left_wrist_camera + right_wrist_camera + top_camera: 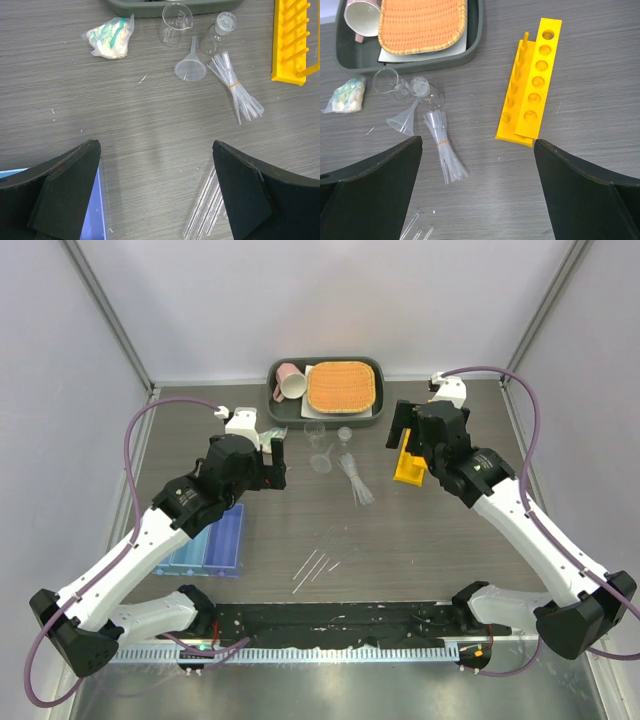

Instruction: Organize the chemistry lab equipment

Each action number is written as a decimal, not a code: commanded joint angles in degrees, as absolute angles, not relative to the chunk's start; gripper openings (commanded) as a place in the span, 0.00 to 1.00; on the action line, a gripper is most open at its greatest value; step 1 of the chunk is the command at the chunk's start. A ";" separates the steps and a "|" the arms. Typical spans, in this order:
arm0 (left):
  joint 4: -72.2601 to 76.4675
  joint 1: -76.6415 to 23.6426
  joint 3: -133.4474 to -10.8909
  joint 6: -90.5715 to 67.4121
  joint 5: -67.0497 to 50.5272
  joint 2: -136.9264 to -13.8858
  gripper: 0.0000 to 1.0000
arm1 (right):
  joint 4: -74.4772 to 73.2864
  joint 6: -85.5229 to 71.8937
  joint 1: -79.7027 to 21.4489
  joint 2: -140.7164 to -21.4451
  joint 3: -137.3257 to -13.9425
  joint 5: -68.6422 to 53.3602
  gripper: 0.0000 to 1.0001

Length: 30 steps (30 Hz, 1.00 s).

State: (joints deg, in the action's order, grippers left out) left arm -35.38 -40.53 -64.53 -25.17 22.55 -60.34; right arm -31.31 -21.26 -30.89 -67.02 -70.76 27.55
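Note:
A clear beaker, a clear bottle and a clear funnel sit just in front of the dark tray. A banded bundle of pipettes lies beside them. The yellow rack stands upright to the right. Thin glass tubes lie loose mid-table, and the blue tray is under the left arm. My left gripper hovers open above bare table, with the glass tubes by its right finger. My right gripper hovers open, short of the rack, holding nothing.
A dark tray at the back holds a pink mug and an orange woven mat. A small crumpled packet lies left of the beaker. White walls enclose the table on three sides.

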 commanded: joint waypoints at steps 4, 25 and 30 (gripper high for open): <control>-34.01 -40.69 -65.30 -24.26 21.80 -59.33 1.00 | -30.33 -22.15 -30.94 -65.66 -70.40 30.50 1.00; -39.81 -56.58 -67.50 -22.67 27.67 -68.10 1.00 | -34.10 -20.60 -31.03 -61.79 -70.41 26.21 1.00; -40.96 -62.83 -67.42 -26.61 30.76 -75.57 1.00 | -36.73 -18.46 -31.03 -64.41 -69.08 20.57 1.00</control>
State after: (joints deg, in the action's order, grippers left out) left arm -39.70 -59.20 -66.30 -22.96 25.98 -71.83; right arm -35.62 -21.78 -30.89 -62.78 -69.58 26.61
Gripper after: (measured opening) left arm 0.996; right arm 0.996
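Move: Behind and to the right of the left hand lie the glass rods, about 13 cm back, 8 cm right and roughly 24 cm below. The pipette bundle is some 5 cm ahead and 16 cm right of that hand, the funnel about 11 cm ahead and 9 cm right, and the blue bin's middle 9 cm back and 20 cm left. From the right hand the glass rods lie roughly 20 cm back, 18 cm left and 26 cm down. Swinging the open left hand right by about 8 cm while it sinks some 6 cm and draws back about 5, heading from beside the blue bin towards the glass rods; the wrist turns clockwise some 15 degrees and rolls its left side up, tipping slightly down. The right hand, also open and empty, eases back about 2 cm, veering right and then returning most of the way. ##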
